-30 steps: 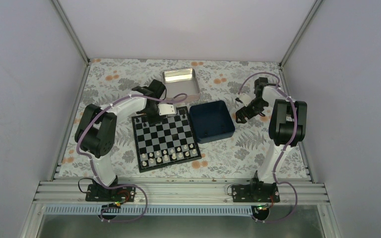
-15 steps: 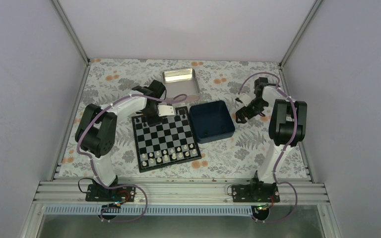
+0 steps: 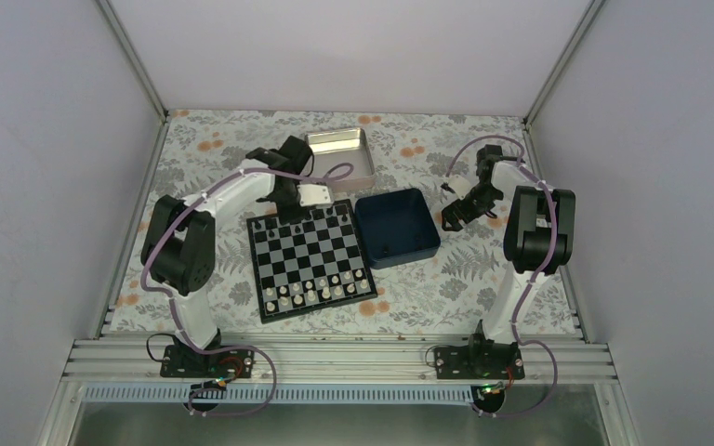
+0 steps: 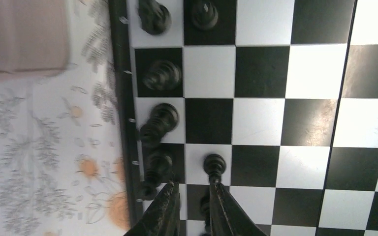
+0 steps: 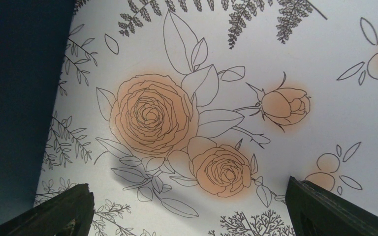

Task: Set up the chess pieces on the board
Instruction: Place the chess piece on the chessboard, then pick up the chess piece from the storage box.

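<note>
The board [image 3: 309, 260] lies mid-table, with black chess pieces [image 3: 299, 219] along its far rows and cream ones on the near rows. In the left wrist view, black pieces [image 4: 162, 74] line the board's [image 4: 261, 123] left edge file, and a pawn [image 4: 215, 164] stands one square in. My left gripper [image 4: 194, 189] hovers over that edge, at the board's far side [image 3: 312, 197]. Its jaws are a narrow gap apart and grip nothing; one black piece [image 4: 204, 207] shows low in the gap by the right finger. My right gripper [image 5: 187, 184] is wide open and empty over the flowered cloth [image 3: 453, 216].
A navy blue box [image 3: 396, 226] sits just right of the board, its wall at the left of the right wrist view [image 5: 15, 98]. A shiny metal tin [image 3: 337, 155] stands behind the board, close to the left gripper. Enclosure walls ring the table.
My left gripper has risen a little over the board's far rows and its jaws have parted slightly. The right arm has not moved.
</note>
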`<state>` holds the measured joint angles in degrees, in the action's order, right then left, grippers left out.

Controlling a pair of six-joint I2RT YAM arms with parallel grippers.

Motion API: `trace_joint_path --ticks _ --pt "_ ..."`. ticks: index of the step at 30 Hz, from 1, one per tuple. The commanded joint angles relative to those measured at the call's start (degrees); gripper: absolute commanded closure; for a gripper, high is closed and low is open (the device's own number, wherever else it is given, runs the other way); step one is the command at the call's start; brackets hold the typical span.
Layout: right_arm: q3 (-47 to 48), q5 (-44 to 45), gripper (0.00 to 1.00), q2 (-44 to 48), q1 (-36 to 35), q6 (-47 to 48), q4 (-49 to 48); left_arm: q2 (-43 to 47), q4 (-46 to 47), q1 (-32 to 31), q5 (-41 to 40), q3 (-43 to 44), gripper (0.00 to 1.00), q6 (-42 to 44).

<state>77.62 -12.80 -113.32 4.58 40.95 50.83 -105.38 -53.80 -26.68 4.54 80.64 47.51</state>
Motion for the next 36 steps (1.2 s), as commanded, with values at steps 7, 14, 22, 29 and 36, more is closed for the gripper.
trace_joint_path --ticks 7,14,22,29,36 --pt "-1.0 -0.3 0.0 -1.7 0.1 0.3 1.3 -0.7 -4.8 -6.2 -1.5 18.2 0.65 -0.1" --pt "-0.9 -0.1 0.0 -1.2 0.8 0.1 0.8 -11.1 -2.0 -15.7 0.5 32.9 0.54 -2.1" --pt "-1.5 0.1 0.0 -2.0 2.6 0.3 0.4 -26.3 -4.5 -23.1 4.8 48.2 0.53 -2.1" --pt "-1.3 0.0 0.0 -2.5 3.2 0.4 0.6 -36.9 -5.6 -23.7 8.8 60.6 0.53 -3.5" --pt "-1.3 -0.1 0.0 -2.9 3.4 0.4 0.7 -39.8 -5.6 -24.0 11.6 60.3 0.53 -1.4"
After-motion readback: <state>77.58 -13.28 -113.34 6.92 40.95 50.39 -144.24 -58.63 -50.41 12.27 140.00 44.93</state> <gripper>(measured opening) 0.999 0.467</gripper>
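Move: The left hand has just risen empty off the newly placed black pawn, which stands about 4 cm below it, 1 cm back and 1 cm left. The black pieces still in the blue bin start some 31 cm to its right, about 1 cm back and 6 cm below. The bin's middle is about 25 cm right, level with the hand; the metal tray is about 17 cm ahead and 10 cm right. From the right hand, that nearest bin piece lies some 10 cm left and 2 cm back. Rightward in a quick arc of about 30 cm, the left hand lifts nearly 12 cm off the placed pawn, crosses the board's far side and sinks again over the right part of the blue bin, towards the pieces left there. On the way it turns some 25 degrees clockwise, its fingertips swing to the right and the fingers open to about half. The right hand, wide open, edges 1 to 2 cm right. ##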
